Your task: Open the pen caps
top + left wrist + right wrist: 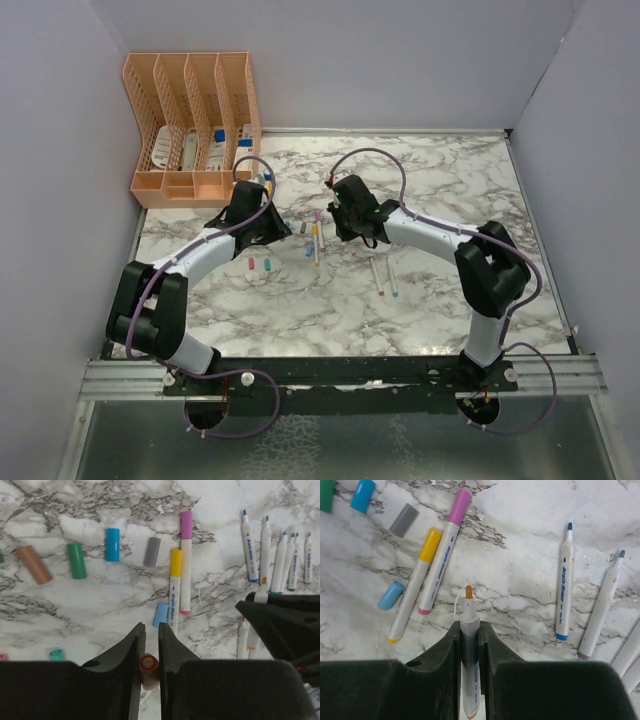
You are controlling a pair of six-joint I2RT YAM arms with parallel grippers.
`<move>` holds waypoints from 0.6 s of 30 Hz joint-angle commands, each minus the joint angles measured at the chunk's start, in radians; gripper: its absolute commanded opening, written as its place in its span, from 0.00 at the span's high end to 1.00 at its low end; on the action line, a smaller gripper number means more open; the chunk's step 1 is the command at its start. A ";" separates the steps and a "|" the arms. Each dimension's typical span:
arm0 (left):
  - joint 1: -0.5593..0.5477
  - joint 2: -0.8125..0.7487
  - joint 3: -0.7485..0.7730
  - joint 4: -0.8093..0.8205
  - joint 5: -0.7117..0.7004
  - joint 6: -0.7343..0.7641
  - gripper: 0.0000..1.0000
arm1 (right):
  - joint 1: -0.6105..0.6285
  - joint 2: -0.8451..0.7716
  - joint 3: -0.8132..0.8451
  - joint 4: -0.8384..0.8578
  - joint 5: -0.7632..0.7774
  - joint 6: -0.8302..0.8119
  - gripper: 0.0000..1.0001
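My left gripper is shut on an orange pen cap, held just above the marble. My right gripper is shut on a white pen whose bare orange tip pokes out past the fingertips. From above, the left gripper and the right gripper are close together mid-table. Loose caps lie on the table: brown, green, blue, grey and light blue. Two pens still wear caps, one yellow and one pink.
Several uncapped white pens lie in a row to the right of the grippers, and two more lie nearer the front. A pink cap and a teal cap sit in front of the left arm. A peach file organizer stands at the back left.
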 commanded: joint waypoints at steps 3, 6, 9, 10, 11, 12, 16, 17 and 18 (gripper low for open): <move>-0.022 -0.036 -0.042 -0.089 -0.106 0.079 1.00 | -0.028 0.107 0.110 -0.009 0.070 -0.055 0.99; -0.036 -0.017 -0.035 -0.118 -0.138 0.101 1.00 | -0.040 0.143 0.138 -0.012 0.064 -0.061 0.99; -0.041 0.004 -0.036 -0.131 -0.144 0.112 1.00 | -0.050 0.169 0.151 -0.006 0.055 -0.063 0.99; -0.043 0.010 -0.037 -0.132 -0.144 0.113 0.99 | -0.053 0.178 0.158 -0.008 0.053 -0.064 0.99; -0.044 0.017 -0.039 -0.132 -0.144 0.114 0.98 | -0.056 0.186 0.163 -0.008 0.051 -0.065 0.99; -0.044 0.022 -0.041 -0.133 -0.144 0.117 0.97 | -0.062 0.193 0.167 -0.004 0.049 -0.066 0.99; -0.046 0.039 -0.053 -0.129 -0.154 0.121 0.91 | -0.080 0.226 0.185 0.002 0.031 -0.076 0.99; -0.046 0.043 -0.056 -0.128 -0.159 0.122 0.90 | -0.084 0.235 0.189 0.001 0.028 -0.079 0.99; -0.046 0.047 -0.057 -0.128 -0.162 0.122 0.88 | -0.089 0.242 0.194 0.001 0.025 -0.078 0.99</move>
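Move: My left hand holds the orange cap, bound for bare table some 4 cm back, 3 cm left, 9 cm down; the teal cap lies 6 cm left and 2 back, the light-blue cap 4 right and 2 ahead. My right hand holds the uncapped orange pen, bound for bare table about 8 cm ahead, 3 right, 7 down; the blue-tipped pen is 9 ahead, 6 right, the purple-capped pen 5 ahead, 6 left. I part my hands, each keeping its grip. My left carries the cap down about 5 cm, back and a little left towards the teal cap, its left side rising some 12 degrees so the fingers point more steeply down. My right takes the pen roughly 5 cm forward and nearly 4 cm down, towards the blue-tipped pen. ##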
